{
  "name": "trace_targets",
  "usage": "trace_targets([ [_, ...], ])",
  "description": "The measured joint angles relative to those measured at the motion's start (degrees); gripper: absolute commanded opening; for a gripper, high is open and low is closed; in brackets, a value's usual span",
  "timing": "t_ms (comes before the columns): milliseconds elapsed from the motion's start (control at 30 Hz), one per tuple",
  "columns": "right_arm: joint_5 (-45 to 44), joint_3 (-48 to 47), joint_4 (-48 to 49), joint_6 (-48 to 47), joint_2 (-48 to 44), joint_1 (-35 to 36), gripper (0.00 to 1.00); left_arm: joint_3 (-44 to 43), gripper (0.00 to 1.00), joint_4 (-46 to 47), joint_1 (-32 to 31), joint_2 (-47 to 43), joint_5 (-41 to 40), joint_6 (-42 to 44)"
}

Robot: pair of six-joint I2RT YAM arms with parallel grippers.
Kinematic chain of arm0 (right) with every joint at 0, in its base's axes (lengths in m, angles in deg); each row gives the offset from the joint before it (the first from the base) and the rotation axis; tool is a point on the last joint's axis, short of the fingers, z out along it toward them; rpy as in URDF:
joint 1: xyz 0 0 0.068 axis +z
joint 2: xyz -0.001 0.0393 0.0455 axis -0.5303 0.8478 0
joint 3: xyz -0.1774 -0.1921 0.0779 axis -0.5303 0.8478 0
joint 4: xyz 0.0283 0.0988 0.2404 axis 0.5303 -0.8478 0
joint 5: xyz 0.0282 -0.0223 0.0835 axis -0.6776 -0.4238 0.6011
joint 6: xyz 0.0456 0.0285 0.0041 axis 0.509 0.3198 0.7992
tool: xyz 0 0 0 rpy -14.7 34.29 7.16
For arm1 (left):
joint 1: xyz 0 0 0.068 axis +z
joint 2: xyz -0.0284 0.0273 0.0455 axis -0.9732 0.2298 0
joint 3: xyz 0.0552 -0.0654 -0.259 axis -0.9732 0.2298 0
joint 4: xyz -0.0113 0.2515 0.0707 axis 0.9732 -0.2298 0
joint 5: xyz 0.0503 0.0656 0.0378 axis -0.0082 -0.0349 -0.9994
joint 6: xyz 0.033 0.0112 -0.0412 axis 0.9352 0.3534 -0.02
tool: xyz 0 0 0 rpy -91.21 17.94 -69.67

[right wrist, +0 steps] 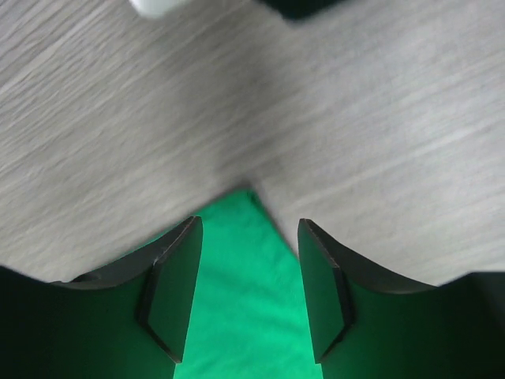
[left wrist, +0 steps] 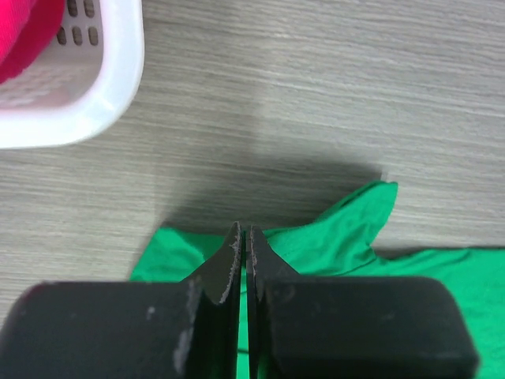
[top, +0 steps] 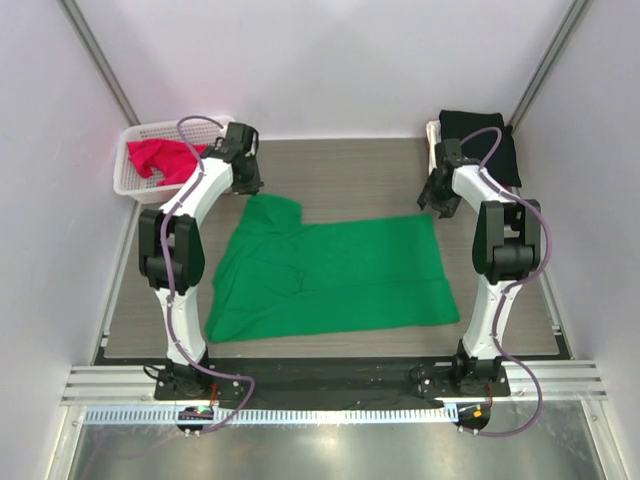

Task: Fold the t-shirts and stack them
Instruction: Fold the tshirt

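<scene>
A bright green t-shirt (top: 340,275) lies spread flat on the table. My left gripper (top: 250,185) is at its far left sleeve, jaws pressed together with nothing between them; in the left wrist view the left gripper (left wrist: 243,229) sits over the edge of the green t-shirt (left wrist: 339,229). My right gripper (top: 437,205) is at the far right corner. In the right wrist view the right gripper (right wrist: 248,225) stands open, its fingers on either side of that corner of the green t-shirt (right wrist: 245,300). A red-pink t-shirt (top: 160,158) lies in the basket. A black t-shirt (top: 480,135) lies at the back right.
The white lattice basket (top: 135,128) stands at the back left, close to my left gripper, and the basket (left wrist: 118,71) fills the upper left of the left wrist view. Something white (top: 433,130) peeks out beside the black t-shirt. Walls enclose the table on three sides.
</scene>
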Motion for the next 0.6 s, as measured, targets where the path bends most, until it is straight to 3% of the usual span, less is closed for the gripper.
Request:
trace_targets([
  [433,-2.73,-2.64,1.2,-1.64,5.55,1.38,0.39,2.91,0.0,0.39,0.0,-0.9,1.75,-1.09],
  [567,-3.54,-1.03,3.15,-1.62,4.83,2.29,0.23,3.56,0.0,0.48,0.0,-0.92,1.79,-1.49],
  [600,-3.63,-0.9,3.39,-1.66,4.79,2.29,0.14,3.72,0.0,0.48,0.0,-0.94,1.79,-1.49],
])
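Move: Just under the right fingers lies the green shirt's far right corner, about 1 cm ahead, neither left nor right, and 3 cm below. From that hand the folded stack is roughly 18 cm ahead and 13 cm right, 2 cm lower. The left hand, already gripping the shirt's far left part, has that right corner some 48 cm to its right, 3 cm back and 10 cm below; the laundry basket stands about 9 cm ahead and 19 cm left of it, 5 cm lower. Sinking about 3 cm and easing roughly 1 cm forward, the right hand comes down onto the shirt's far right corner and closes its fingers from half open to about a quarter, bringing the corner between the tips. The left hand keeps its pinch on the raised far left part and eases about 2 cm back and down. ##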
